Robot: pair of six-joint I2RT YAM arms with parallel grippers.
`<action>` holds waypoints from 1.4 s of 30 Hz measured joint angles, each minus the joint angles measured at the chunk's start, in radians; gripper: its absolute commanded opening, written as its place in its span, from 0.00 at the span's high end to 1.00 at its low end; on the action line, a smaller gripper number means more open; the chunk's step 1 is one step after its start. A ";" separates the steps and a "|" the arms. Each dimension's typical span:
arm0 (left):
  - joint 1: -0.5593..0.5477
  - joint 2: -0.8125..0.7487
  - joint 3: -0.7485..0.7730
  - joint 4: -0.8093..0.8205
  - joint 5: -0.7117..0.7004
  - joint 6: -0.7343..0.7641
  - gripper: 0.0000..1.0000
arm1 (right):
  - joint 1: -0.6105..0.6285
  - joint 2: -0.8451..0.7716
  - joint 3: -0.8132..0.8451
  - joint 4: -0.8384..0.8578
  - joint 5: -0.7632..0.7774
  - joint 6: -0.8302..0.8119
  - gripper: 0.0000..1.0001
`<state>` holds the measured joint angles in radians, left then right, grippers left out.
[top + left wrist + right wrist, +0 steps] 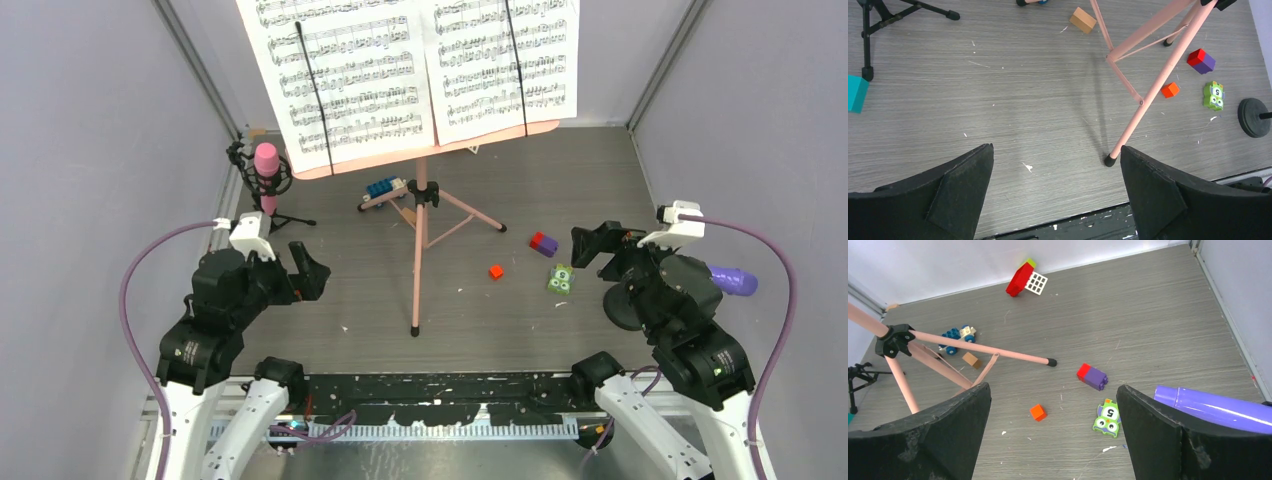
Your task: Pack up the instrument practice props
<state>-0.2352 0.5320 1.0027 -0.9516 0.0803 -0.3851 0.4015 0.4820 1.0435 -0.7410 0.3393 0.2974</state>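
The pink music rack (pixel 421 240) stands mid-table on tripod legs (pixel 1158 85) (pixel 983 351), carrying white sheet-music pages (pixel 350 80). At back left a pink microphone (pixel 266 165) sits upright in a black mount (pixel 868 30). The purple microphone (pixel 735 281) (pixel 1218 407) lies level at the right, above a round black base (pixel 625 305) (pixel 1253 117). My left gripper (pixel 305 275) (pixel 1055 150) hangs open over bare table, its fingers well above and left of the stand's near foot (pixel 1109 160). My right gripper (pixel 595 250) (pixel 1053 387) is open, holding nothing, just left of the purple microphone.
Loose toys lie around the stand: a blue car (pixel 383 190), a red-purple block (pixel 544 244), an orange cube (pixel 1038 412), a green owl block (pixel 1107 419), a tan block (pixel 1083 20), a teal block (pixel 857 92). Walls close in on both sides.
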 measured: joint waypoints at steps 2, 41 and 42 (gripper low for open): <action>0.000 0.000 0.000 0.000 -0.001 0.000 0.00 | 0.000 0.000 0.000 0.000 0.013 0.001 0.00; 0.000 0.391 1.007 -0.155 0.097 -0.026 0.04 | 0.000 0.032 0.421 -0.310 -0.163 0.019 0.00; 0.000 0.391 1.012 -0.156 0.101 -0.027 0.04 | 0.000 0.036 0.436 -0.312 -0.187 0.020 0.00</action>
<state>-0.2352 0.9226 2.0148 -1.1072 0.1814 -0.4118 0.4015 0.5179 1.4799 -1.0527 0.1524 0.3176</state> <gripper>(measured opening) 0.965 0.996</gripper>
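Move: The left music sheet's middle lies about 26 cm ahead of the left hand, 5 cm right and 20 cm above; the pink microphone stands roughly 28 cm ahead, 15 cm left and 5 cm below, the teal block 15 cm ahead, 23 cm left and 24 cm down. From the right hand, the right music sheet is some 29 cm ahead, 13 cm left and 13 cm up, the purple microphone 4 cm ahead, 25 cm right and 13 cm lower. The left hand, empty and wide open, climbs about 26 cm almost straight up towards the height of the left music sheet on the stand, drawing slightly back near the end while its fingers tip up some 25 degrees to face the stand. The right hand, also open and empty, first swings right, then backs off about 7 cm and rises about 8 cm as it swings left again, turning a little clockwise before coming round counter-clockwise; neither hand can be seen touching anything. ##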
